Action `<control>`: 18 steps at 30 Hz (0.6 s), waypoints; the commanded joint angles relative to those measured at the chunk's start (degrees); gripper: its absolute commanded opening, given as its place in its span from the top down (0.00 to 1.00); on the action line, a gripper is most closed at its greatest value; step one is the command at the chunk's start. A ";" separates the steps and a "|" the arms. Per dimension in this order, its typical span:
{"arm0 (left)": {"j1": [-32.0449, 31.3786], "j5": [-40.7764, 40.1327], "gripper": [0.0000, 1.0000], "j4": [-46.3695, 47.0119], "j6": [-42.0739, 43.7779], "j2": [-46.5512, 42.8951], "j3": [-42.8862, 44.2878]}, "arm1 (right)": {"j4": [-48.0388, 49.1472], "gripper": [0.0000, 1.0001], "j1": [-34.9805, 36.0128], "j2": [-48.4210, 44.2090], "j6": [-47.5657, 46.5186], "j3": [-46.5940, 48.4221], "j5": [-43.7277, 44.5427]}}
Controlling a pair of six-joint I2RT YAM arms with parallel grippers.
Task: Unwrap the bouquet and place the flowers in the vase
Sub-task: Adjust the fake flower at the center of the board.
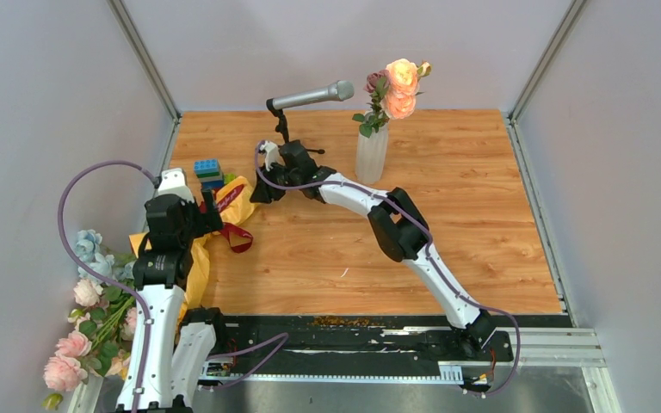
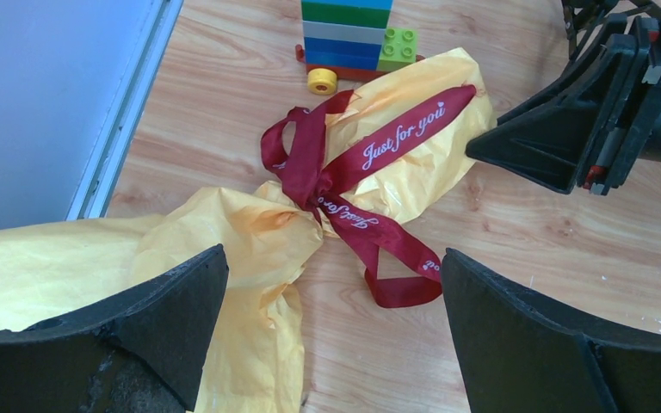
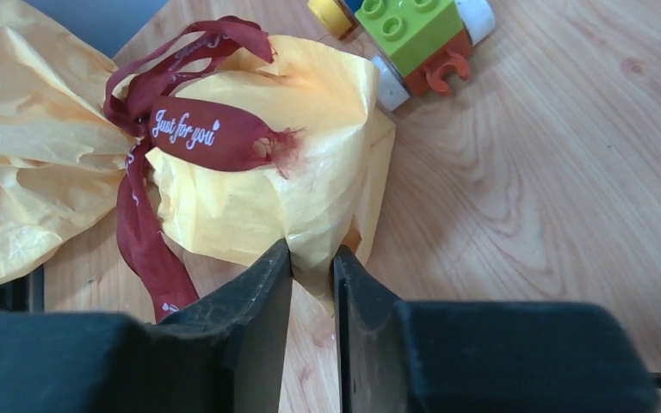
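The bouquet's orange-yellow paper (image 1: 239, 200) lies crumpled at the table's left, with the dark red ribbon (image 2: 370, 151) tied round its middle. My right gripper (image 3: 311, 249) is shut on the paper's right edge, low over the wood. My left gripper (image 2: 334, 252) hangs open above the paper (image 2: 250, 232) and a ribbon loop, holding nothing. The white ribbed vase (image 1: 371, 153) stands at the back with peach and dark pink flowers (image 1: 398, 89) in it. More flowers (image 1: 82, 327), pink and pale blue, lie past the table's left edge.
A grey microphone on a black stand (image 1: 310, 95) is just behind the right gripper. A toy block car (image 2: 349, 39) sits against the paper's far side. Grey walls close in the left, right and back.
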 commanded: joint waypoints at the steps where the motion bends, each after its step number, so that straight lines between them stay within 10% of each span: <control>1: -0.59 0.55 0.00 1.95 1.15 -0.56 -0.07 | 2.77 0.84 0.33 0.22 1.19 1.56 -2.33; 4: -0.77 0.63 0.00 2.00 1.23 -0.54 -0.12 | 6.63 1.00 0.38 -4.59 2.25 -5.52 2.03; 18: -1.29 2.56 0.00 2.25 1.49 -0.24 -0.16 | 18.60 1.00 2.29 -28.88 9.00 -42.46 23.13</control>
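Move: At the right fingertips, barely 1 cm to their left and 1 cm below, lies the flower-side end of the bouquet's yellow wrapping. The red ribbon knot sits about 11 cm left and 6 cm back of that hand; the toy block car is some 11 cm left and 4 cm ahead, the microphone stand's foot about 8 cm right and 13 cm ahead. From the left hand the wrapping's end is roughly 11 cm ahead, 12 cm right and 15 cm below. Closing its nearly shut fingers the rest of the way on the edge of the paper, the right hand pinches the wrapping's end and drags it right and back, about 8 cm in all, away from the block car. It first sinks some 3 cm, then climbs about 2 cm near the end, swinging roughly 15 degrees clockwise as it keeps the pinch. ##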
